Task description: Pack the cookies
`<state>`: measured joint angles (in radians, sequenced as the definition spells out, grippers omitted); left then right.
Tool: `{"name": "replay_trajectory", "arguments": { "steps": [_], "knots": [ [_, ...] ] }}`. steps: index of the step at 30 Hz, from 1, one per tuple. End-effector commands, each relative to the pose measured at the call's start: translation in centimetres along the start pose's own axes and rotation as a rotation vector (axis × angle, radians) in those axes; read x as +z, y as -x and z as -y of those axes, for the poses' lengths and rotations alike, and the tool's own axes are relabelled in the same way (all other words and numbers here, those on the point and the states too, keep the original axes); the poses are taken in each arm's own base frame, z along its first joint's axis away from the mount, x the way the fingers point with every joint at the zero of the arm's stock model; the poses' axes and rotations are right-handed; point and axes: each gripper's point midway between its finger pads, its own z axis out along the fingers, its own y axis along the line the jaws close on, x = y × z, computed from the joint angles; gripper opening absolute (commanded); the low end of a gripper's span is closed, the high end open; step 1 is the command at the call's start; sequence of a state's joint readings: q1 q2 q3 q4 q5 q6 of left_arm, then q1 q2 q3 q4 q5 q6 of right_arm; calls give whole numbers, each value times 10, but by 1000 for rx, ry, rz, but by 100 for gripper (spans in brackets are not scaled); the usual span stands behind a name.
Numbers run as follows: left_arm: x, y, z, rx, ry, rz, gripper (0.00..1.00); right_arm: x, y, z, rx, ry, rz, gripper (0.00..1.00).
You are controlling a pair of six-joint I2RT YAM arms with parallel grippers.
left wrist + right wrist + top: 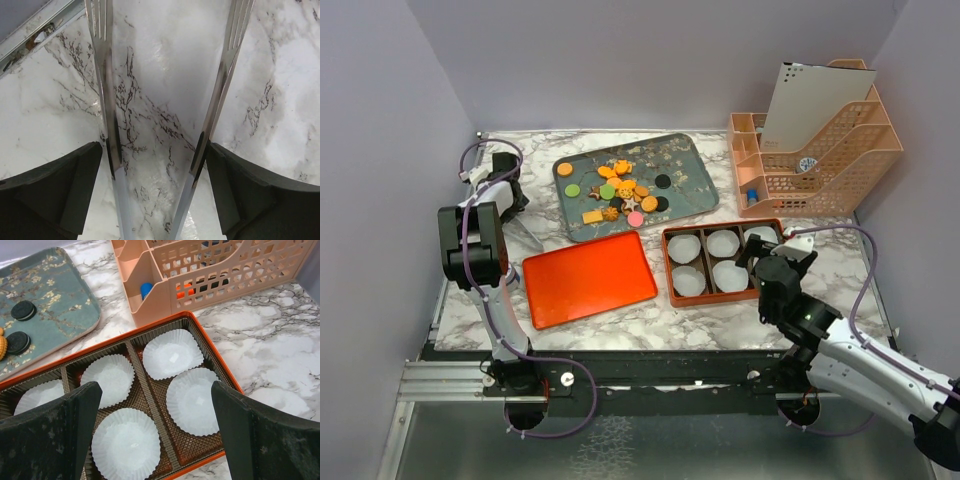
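The cookies [620, 187] lie in a loose heap on a blue-green floral tray [692, 172]: mostly orange rounds, with green, pink, black and a yellow square. Two black cookies [23, 310] also show on the tray [55, 295] in the right wrist view. My left gripper [512, 212] [154, 150] is down at the marble left of the tray. Its fingers press the outer sides of spread metal tongs [111, 125] [528, 235]. Over the orange box [667, 272] [235, 385] of white paper cups, my right gripper [767, 258] [155, 390] is open and holds nothing.
A flat orange lid [588, 278] lies between the arms in front of the tray. A peach desk organiser [820, 160] [210, 275] stands at the back right, close behind the box. Grey walls enclose the table on the left, back and right.
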<state>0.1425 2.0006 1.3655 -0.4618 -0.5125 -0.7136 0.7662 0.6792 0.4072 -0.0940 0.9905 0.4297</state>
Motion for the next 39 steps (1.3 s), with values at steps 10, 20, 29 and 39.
{"name": "replay_trajectory", "arguments": {
  "steps": [10, 20, 29, 39],
  "knots": [
    [-4, 8, 6, 85, -55, -23, 62, 4, 0, 1, -8, -26, 17, 100],
    [-44, 41, 19, 136, -145, 67, 42, 4, 0, -1, -12, -13, 14, 100],
    [-87, 50, 46, 215, -288, 106, 38, 2, 2, -9, -10, 36, 3, 100],
    [-181, 18, 96, 459, -554, 156, 39, -6, 5, -49, -5, 236, -52, 100]
  ]
}}
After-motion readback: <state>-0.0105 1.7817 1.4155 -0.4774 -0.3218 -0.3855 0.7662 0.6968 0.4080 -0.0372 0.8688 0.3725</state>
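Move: The tongs lie open between the left hand's wide-open fingers, their middle only about 1 cm back, 2 cm right and 1 cm lower. From that hand the cookie tray's middle is some 40 cm right and 7 cm ahead, its nearest round orange cookie about 20 cm right and 12 cm ahead, and the red tray's middle about 29 cm right and 20 cm back, all near its level. From the right hand, the tongs are roughly 70 cm left, 15 cm ahead and 15 cm below. The left hand stays down by the table while its fingers close from wide open to about half, pinching the tongs' two arms towards each other. Keeping that hold, it lifts about 10 cm and swings some 9 cm right and a little forward towards the cookie tray, quickening and turning roughly 30 degrees clockwise, while the open, empty right hand drifts about 2 cm left near the end. ##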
